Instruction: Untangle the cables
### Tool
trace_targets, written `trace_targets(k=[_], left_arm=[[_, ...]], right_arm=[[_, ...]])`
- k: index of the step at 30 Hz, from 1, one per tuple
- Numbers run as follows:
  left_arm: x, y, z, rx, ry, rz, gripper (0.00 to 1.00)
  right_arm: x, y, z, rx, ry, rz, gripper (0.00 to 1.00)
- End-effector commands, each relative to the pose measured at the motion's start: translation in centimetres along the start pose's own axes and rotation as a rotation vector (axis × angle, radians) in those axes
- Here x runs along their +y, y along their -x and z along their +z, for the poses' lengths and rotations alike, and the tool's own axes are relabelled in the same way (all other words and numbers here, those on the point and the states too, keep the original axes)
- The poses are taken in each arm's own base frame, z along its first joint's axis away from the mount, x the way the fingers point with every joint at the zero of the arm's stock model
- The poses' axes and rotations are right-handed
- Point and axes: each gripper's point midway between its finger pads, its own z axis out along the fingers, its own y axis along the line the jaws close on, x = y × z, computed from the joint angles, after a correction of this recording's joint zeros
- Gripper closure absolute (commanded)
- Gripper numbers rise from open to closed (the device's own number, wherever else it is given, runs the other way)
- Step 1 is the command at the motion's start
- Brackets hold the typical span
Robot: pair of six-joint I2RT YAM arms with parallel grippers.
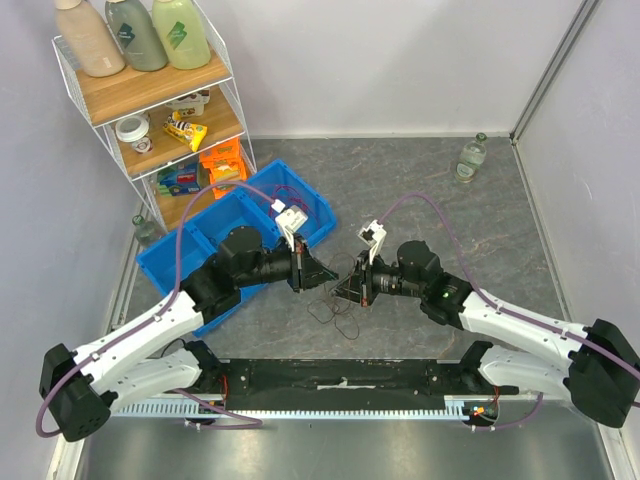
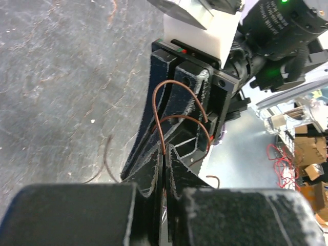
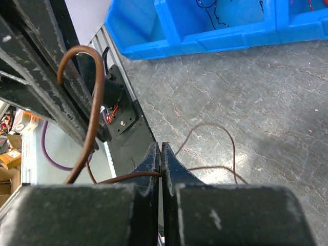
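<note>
The cables are thin brown wires (image 1: 335, 312) hanging in loose loops over the grey table between my two arms. My left gripper (image 1: 328, 272) and right gripper (image 1: 343, 287) meet nearly tip to tip above them. In the left wrist view, the left gripper (image 2: 165, 149) is shut on a brown wire (image 2: 177, 117) that arches up against the right gripper's fingers (image 2: 169, 92). The right wrist view has the right gripper (image 3: 161, 147) shut on a brown wire (image 3: 128, 177) that comes in from the left. Another loop (image 3: 225, 134) hangs in the air beyond.
A blue divided bin (image 1: 215, 222) stands at the back left, with more thin wires (image 3: 215, 13) inside. Behind it is a wire shelf rack (image 1: 160, 120) with bottles and packets. A glass bottle (image 1: 472, 157) stands at the back right. The black base rail (image 1: 340, 375) runs along the near edge.
</note>
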Motion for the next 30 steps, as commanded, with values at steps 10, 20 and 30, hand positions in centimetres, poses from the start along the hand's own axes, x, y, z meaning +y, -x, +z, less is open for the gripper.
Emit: trace_targets(k=[10, 20, 30], left_arm=[[-3.8, 2.1, -0.1, -0.108, -0.188, -0.076, 0.87], [-4.7, 2.1, -0.5, -0.108, -0.238, -0.067, 0.75], [-3.5, 1.5, 0.7, -0.073, -0.198, -0.109, 0.66]], right_arm=[[1.7, 3.3, 0.7, -0.084, -0.007, -0.053, 1.0], [0.7, 3.3, 0.7, -0.096, -0.062, -0.049, 1.0], [1.8, 3.8, 0.7, -0.104, -0.044, -0.051, 1.0]])
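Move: My left hand has a piece of the brown cable shut in its fingertips. My right hand grips the same cable about 5 cm lower, some 2 cm farther forward and level with it sideways; from my right hand the left-held piece lies 5 cm up and 2 cm back. From my left hand, the slack cable loop is roughly 18 cm below and 2 cm back, and the blue bin's middle about 33 cm left, 15 cm forward and 15 cm down. With my left hand I let go of the cable, parting the fingers to about a third of their range while lifting some 3 cm, easing slightly back and to the right, and tipping the fingertips up about 10 degrees. My right hand stays almost in place beside it, still shut on the cable, shifting only about a centimetre forward. ##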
